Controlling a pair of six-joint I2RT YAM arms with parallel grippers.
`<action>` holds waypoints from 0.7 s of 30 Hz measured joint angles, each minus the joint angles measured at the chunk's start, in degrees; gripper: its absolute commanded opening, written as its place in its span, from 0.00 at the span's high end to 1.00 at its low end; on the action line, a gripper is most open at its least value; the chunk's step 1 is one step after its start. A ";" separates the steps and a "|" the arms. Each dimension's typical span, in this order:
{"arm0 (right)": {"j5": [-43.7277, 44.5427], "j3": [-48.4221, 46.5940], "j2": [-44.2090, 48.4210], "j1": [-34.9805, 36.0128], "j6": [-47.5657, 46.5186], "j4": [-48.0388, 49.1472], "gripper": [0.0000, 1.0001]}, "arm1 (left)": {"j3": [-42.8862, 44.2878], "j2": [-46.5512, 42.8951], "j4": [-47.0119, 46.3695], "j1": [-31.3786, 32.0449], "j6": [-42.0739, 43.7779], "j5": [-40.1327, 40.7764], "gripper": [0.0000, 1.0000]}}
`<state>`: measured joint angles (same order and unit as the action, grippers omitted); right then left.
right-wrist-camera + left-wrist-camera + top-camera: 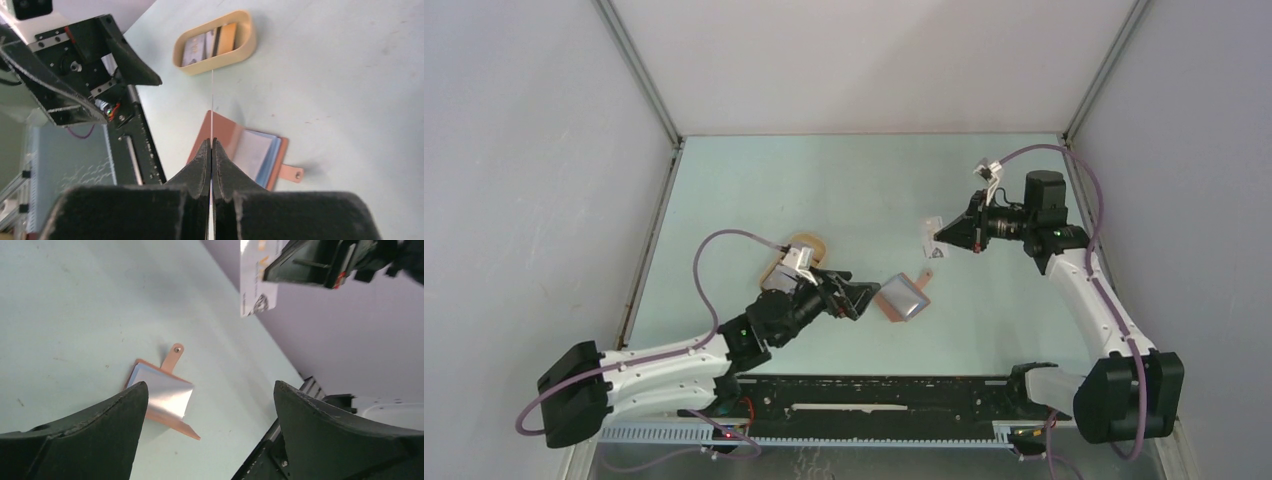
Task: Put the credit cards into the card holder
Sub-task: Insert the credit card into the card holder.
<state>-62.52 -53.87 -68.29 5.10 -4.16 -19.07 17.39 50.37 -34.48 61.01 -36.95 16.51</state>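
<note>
The card holder (904,297) lies open on the table, reddish-brown with pale grey-blue slots and a snap tab. In the left wrist view the card holder (161,396) sits just beyond my left gripper (210,385), whose jaws stand wide apart with nothing between them. My left gripper (867,298) points at the holder from its left. My right gripper (940,240) hovers above and to the right of the holder, shut on a white credit card (931,241). That credit card (212,100) shows edge-on between the shut fingers (211,142). More credit cards (220,40) stand in a tan tray.
The pale tan oval tray (801,243) sits behind my left wrist, partly hidden by it. The tray (216,64) holds white, dark and orange cards. A black rail (874,395) runs along the near table edge. Grey walls close in the table on three sides.
</note>
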 measured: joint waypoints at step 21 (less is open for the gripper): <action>5.38 0.04 -0.72 -11.39 8.17 2.51 1.00 | 51.56 48.72 43.65 6.88 -7.10 12.37 0.23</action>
<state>-57.14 -53.82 -69.01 -6.28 4.01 -16.56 68.95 99.09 9.17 67.90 -44.05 28.88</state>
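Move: For the left hand, empty with its fingers wide open, the card holder lies open on the table about 11 cm to the right, 5 cm ahead and 19 cm below. The card box is roughly 15 cm to that hand's left, 11 cm ahead and 19 cm down; the credit card hangs some 17 cm to its right, 11 cm ahead, about level. From the right hand, which pinches that card, the card holder is about 7 cm back, 6 cm left and 22 cm below. The right fingers keep the credit card pinched while that hand backs off from the card holder, to the right and forward about 8 cm, turning clockwise. The empty left hand swings right and a little forward towards the card holder, at first level, then sinking some 8 cm; its fingers tip from level to about 35 degrees down and narrow by roughly a quarter, touching nothing. ##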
